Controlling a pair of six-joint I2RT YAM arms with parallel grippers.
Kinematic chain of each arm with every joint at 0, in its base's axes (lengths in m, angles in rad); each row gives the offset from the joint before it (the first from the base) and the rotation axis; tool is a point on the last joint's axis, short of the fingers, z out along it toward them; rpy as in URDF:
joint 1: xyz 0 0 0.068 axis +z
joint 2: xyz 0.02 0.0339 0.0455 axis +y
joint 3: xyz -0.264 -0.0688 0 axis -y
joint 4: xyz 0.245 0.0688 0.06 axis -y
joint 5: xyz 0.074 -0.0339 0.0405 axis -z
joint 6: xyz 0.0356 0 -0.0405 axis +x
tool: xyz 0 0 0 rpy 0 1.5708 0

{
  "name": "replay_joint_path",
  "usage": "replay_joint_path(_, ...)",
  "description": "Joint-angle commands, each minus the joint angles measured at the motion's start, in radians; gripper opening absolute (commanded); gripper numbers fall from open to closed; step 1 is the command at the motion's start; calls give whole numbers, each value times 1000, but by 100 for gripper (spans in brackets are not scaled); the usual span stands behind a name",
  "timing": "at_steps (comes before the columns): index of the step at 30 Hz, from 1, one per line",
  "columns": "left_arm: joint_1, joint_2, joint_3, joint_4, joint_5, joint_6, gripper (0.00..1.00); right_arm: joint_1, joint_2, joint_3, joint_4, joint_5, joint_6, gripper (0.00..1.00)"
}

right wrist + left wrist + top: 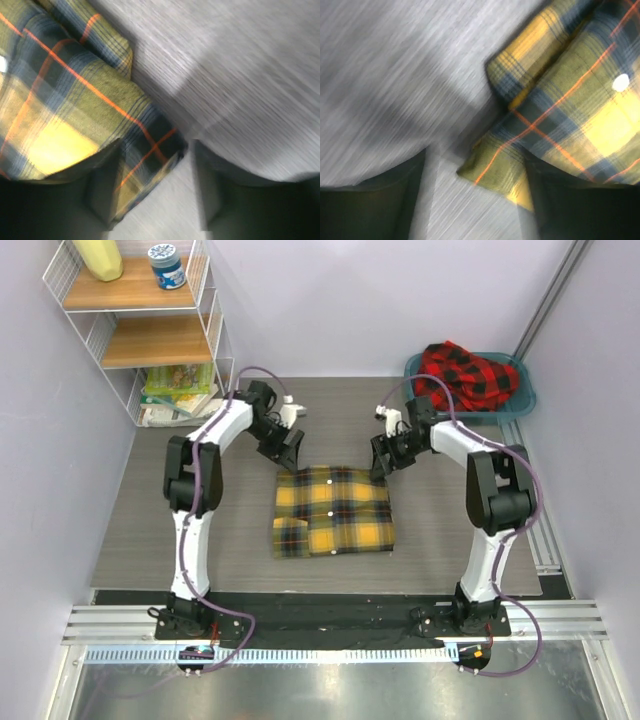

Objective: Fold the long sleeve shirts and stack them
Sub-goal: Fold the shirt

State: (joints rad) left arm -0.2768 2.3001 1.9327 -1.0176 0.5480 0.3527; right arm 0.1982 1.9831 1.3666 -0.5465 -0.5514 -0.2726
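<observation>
The yellow-and-black check shirt (332, 512) lies folded into a compact rectangle in the middle of the table. My left gripper (290, 452) hovers at its far left corner and my right gripper (385, 462) at its far right corner. In the left wrist view the left gripper (475, 200) stands open, with the shirt's corner (495, 165) lying loose on the table between the fingers. The right gripper (155, 200) is open too, and the other corner (145, 160) rests between its fingers unpinched. The red-and-black check shirt (465, 375) sits crumpled in the basin.
The teal basin (522, 400) stands at the back right against the wall. A white wire shelf (140, 330) holding a bottle, a jar and packets fills the back left corner. Walls close in on both sides.
</observation>
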Motion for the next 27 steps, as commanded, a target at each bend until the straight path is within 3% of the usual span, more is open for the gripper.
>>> replay_joint_path(1,60,-358,-130,146,84,-109,99,-42,-260,45,-7,18,70,82)
replay_joint_path(3,56,-489,-228,217,107,-125,100,-52,-384,26,-36,-33,110,99)
replay_joint_path(5,42,-696,-409,337,84,-188,100,-51,-461,-44,-53,-184,206,100)
replay_joint_path(9,42,-965,-691,525,309,-323,100,29,-653,-239,66,-356,454,100)
replay_joint_path(11,41,-1062,-877,709,401,-573,100,133,-699,-323,121,-369,521,100)
replay_joint_path(13,13,-1082,-975,827,472,-781,100,187,-714,-429,250,-415,683,100)
replay_joint_path(15,-45,-1070,-1041,838,437,-833,100,196,-708,-526,432,-465,853,100)
replay_joint_path(19,-154,-1101,-1210,1060,333,-1001,100,248,-664,-623,485,-443,822,100)
replay_joint_path(22,-154,-1015,-1284,1178,394,-1086,100,256,-600,-638,517,-461,822,100)
replay_joint_path(27,-144,-845,-1308,1142,386,-1068,100,210,-463,-701,510,-456,777,100)
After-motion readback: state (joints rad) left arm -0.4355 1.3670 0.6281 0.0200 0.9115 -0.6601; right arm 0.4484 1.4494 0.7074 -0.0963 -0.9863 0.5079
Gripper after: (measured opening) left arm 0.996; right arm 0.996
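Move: The folded shirt lies flat, its far corners right at the half-open fingers and a couple of centimetres below them. The middle of its near edge is about 26 cm back and 13 cm right of the left hand, and about 24 cm back and 15 cm left of the right hand. On the way, the nearer white button sits some 15 cm back and 12 cm right of the left hand; the small folded flap is roughly 22 cm straight back from that hand. Open both grippers fully and lift them off the shirt's far corners in a quick arc, peaking about 22 cm up. Carry them back over the shirt some 20 cm and inward towards each other, then sink towards the near edge, stopping about 8 cm above the starting height. Roll both wrists roughly 35 degrees on the way so the fingers point flatter and inward. ##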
